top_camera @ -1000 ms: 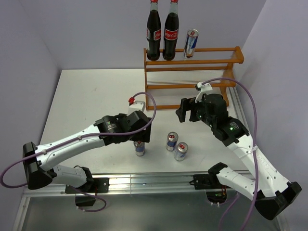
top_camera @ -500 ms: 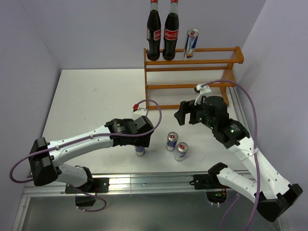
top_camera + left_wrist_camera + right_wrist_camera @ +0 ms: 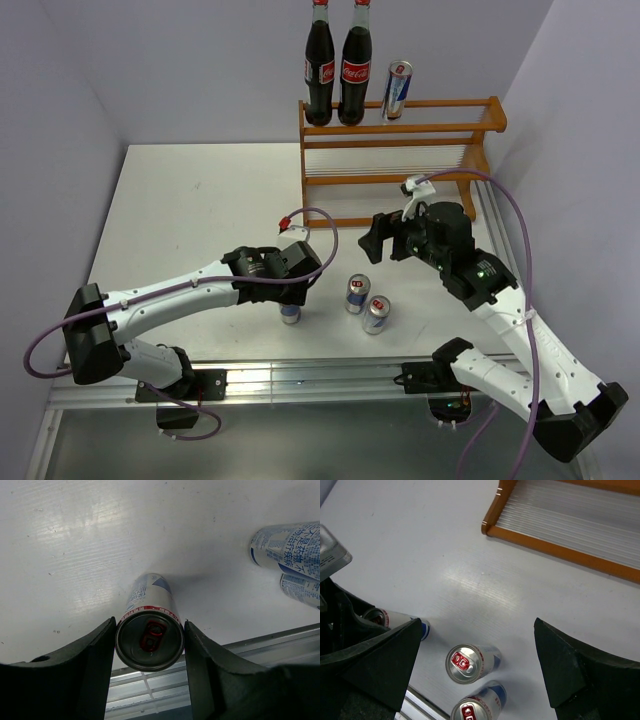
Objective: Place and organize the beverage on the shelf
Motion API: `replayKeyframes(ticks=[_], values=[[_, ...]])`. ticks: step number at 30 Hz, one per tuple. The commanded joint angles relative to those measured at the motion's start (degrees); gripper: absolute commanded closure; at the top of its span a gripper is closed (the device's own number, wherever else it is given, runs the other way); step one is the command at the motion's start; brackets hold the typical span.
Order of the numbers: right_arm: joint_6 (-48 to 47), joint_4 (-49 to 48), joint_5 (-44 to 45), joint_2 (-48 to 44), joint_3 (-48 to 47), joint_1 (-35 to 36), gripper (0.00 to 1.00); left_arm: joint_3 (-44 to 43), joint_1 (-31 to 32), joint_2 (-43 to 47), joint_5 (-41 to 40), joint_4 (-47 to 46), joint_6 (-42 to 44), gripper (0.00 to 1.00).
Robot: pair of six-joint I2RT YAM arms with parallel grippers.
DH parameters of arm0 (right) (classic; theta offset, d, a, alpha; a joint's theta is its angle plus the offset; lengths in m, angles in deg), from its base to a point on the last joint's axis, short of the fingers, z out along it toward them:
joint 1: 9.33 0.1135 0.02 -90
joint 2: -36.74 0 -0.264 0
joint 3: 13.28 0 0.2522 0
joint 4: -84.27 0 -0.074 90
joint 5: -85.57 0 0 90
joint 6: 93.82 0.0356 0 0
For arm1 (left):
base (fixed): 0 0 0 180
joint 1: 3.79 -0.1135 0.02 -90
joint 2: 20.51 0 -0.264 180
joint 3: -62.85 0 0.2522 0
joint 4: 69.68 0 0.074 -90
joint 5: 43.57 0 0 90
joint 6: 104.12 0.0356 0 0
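Note:
The shelf stands at the back right, with two cola bottles and one blue-and-silver can upright on its top tier. Three more cans stand on the table. My left gripper reaches down over the leftmost can; in the left wrist view both fingers press the sides of that can, which stands upright on the table. The other two cans stand just to its right. Above them hovers my right gripper, wide open and holding nothing.
The lower tier of the shelf holds nothing. A metal rail runs along the table's near edge, close in front of the cans. Purple cables loop over both arms.
My left gripper came down around the leftmost can and its fingers closed in against it. The right gripper shifted only slightly and stayed open.

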Motion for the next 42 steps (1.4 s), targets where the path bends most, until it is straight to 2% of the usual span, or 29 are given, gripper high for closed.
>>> replayKeyframes(ticks=[1,5,12,17,20,30,39,42], values=[[-1.33,-6.48,-5.38,-2.38,2.44,0.47,0.0,-3.49,0.21,2.16,-0.83,1.35,1.45,0.87],[-3.35,-13.59,-16.89,-3.7,6.48,0.47,0.0,-6.05,0.13,4.61,-1.53,2.23,3.12,1.0],[-5.11,-27.03,-35.53,-4.15,12.11,0.74,0.02,-10.09,-1.98,8.31,-0.57,3.55,7.42,1.0],[-7.82,-29.25,-44.67,-0.11,11.95,3.37,0.02,-12.9,-3.65,11.73,5.4,1.79,12.61,1.0],[-11.51,-28.29,-44.34,3.32,9.75,6.62,0.03,-14.66,-4.01,12.79,10.41,1.44,16.04,1.0],[-16.18,-28.72,-29.76,11.84,5.97,17.87,0.07,-17.65,-4.01,13.85,20.08,1.79,23.07,1.0],[-18.47,-32.68,-28.33,14.31,6.05,23.41,0.15,-18.01,-4.01,13.32,23.6,0.21,24.92,1.0],[-18.91,-33.82,-29.04,15.19,6.05,23.76,0.24,-17.92,-4.09,12.97,23.34,-0.05,25.01,1.0]])
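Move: The left fingers already grip the upper part of a can that stands on the table, its middle about 3 cm below that hand. The right gripper waits some 18 cm to the left hand's right, 7 cm ahead and 12 cm higher, so the can lies 18 cm left, 7 cm back and 15 cm below the right hand. The near can stands 15 cm right of the held can and 1 cm ahead, the far can 19 cm right of it and 3 cm back. Straight up goes the left hand, some 14 cm, keeping its hold on the can, then eases back about 3 cm while turning roughly 30 degrees clockwise. The right hand swings left about 17 cm and back 11 towards the lifted can, sinking slightly near the end and yawing nearly 60 degrees counter-clockwise, so its fingers come to point left and straddle the can's body below the left fingers, just starting to narrow. ##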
